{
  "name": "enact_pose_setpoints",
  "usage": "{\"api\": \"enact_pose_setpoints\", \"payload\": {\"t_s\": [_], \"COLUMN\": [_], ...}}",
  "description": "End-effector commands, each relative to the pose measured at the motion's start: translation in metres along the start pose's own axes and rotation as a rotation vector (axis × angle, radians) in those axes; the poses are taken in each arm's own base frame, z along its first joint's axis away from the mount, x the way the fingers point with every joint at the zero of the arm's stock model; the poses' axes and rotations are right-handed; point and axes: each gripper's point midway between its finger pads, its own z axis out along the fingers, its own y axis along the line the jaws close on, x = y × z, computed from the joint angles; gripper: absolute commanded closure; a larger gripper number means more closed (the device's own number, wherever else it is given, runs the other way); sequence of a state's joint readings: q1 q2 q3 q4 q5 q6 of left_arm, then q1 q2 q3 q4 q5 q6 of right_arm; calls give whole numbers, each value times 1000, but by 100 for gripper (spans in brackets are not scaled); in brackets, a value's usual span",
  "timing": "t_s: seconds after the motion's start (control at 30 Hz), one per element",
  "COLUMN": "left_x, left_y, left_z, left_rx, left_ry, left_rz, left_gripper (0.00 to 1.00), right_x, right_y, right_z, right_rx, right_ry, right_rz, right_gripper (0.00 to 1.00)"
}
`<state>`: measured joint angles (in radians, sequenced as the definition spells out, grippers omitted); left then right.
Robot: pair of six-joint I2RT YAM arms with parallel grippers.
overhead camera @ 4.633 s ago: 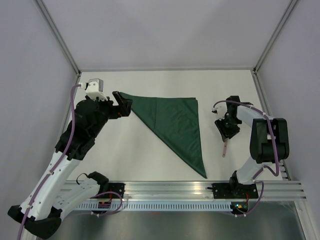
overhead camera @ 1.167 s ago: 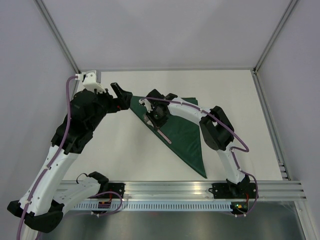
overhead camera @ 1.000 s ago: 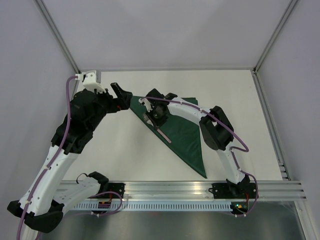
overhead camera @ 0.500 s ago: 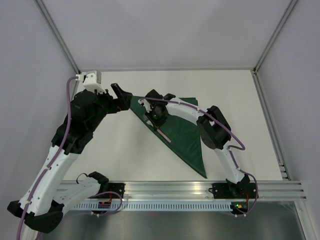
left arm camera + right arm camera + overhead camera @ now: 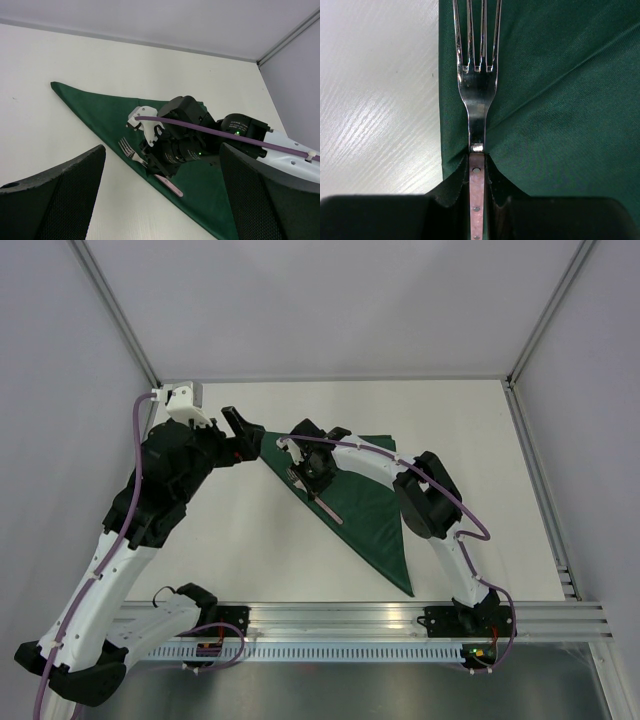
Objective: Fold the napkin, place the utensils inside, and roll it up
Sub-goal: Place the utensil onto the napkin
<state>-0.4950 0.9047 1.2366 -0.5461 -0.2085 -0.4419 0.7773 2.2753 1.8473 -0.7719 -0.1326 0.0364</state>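
Observation:
The dark green napkin [image 5: 365, 490] lies folded into a triangle on the white table. It also shows in the left wrist view [image 5: 100, 112] and the right wrist view [image 5: 560, 100]. My right gripper [image 5: 313, 478] is low over the napkin's long left edge, shut on the pink handle of the fork [image 5: 330, 508]. In the right wrist view the gripper [image 5: 477, 190] clamps the handle, the fork [image 5: 477, 100] lies along the cloth's edge, and fabric bunches against the fingers. My left gripper [image 5: 243, 430] hovers at the napkin's upper left corner, its fingers [image 5: 55, 200] wide apart and empty.
The table's side walls and corner posts stand close on the left [image 5: 120, 330] and right [image 5: 545, 330]. An aluminium rail [image 5: 400, 625] with both arm bases runs along the near edge. The right arm [image 5: 430, 500] stretches across the napkin.
My right gripper carried the fork from the table's right side onto the napkin's left edge. Over the last second it has barely shifted. The left arm has hardly moved.

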Motion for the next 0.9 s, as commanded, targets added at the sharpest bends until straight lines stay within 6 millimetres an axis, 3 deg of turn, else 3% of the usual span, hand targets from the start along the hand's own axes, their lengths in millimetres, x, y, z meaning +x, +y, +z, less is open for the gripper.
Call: {"api": "enact_pose_setpoints", "payload": {"t_s": [0.0,0.33,0.47,0.6,0.73,0.77,0.83,0.87], "left_x": [0,-2,-2,1,10,7,24,21], "left_y": [4,2,2,1,-5,-11,-19,-26], "left_z": [-2,-3,-3,-2,1,2,8,11], "left_rx": [-18,-11,-8,-5,44,76,146,188], "left_ry": [-8,-11,-8,0,26,8,35,7], "left_rz": [-11,-10,-10,-10,2,3,14,11], "left_gripper": [2,2,1,1,1,1,2,2], "right_x": [-7,-14,-18,-22,-33,-38,-43,-44], "right_y": [-5,-4,-1,0,-7,-10,-39,-47], "right_z": [-9,-21,-29,-38,-66,-82,-113,-125], "right_rx": [53,53,43,26,19,4,7,-10], "right_ry": [-12,-38,-57,-75,-130,-162,-221,-243], "right_rz": [22,21,23,29,45,54,109,129], "right_gripper": [92,78,64,59,58,58,58,57]}}
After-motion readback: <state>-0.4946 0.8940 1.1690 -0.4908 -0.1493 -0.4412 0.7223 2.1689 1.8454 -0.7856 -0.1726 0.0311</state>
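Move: The right hand already has the fork down on the napkin, pinched at the front of its pink handle, tines pointing forward-left; the fork's middle is about 1 cm back and 1 cm right of the hand point. The napkin's middle lies roughly 10 cm right and 2 cm ahead, about 1 cm lower, its diagonal edge some 2 cm back and 2 cm left. From the left hand the fork is about 5 cm ahead, 11 cm right, 36 cm down. The right fingers let go of the fork's handle, opening from nearly shut to a bit under half while the hand stays in place low over the napkin. Then it lifts straight off, about 5 cm up and picking up speed, drifting a little forward and tilting slightly. The left hand, still wide open and empty, begins to sink and shift right by some 2 cm at the very end. ##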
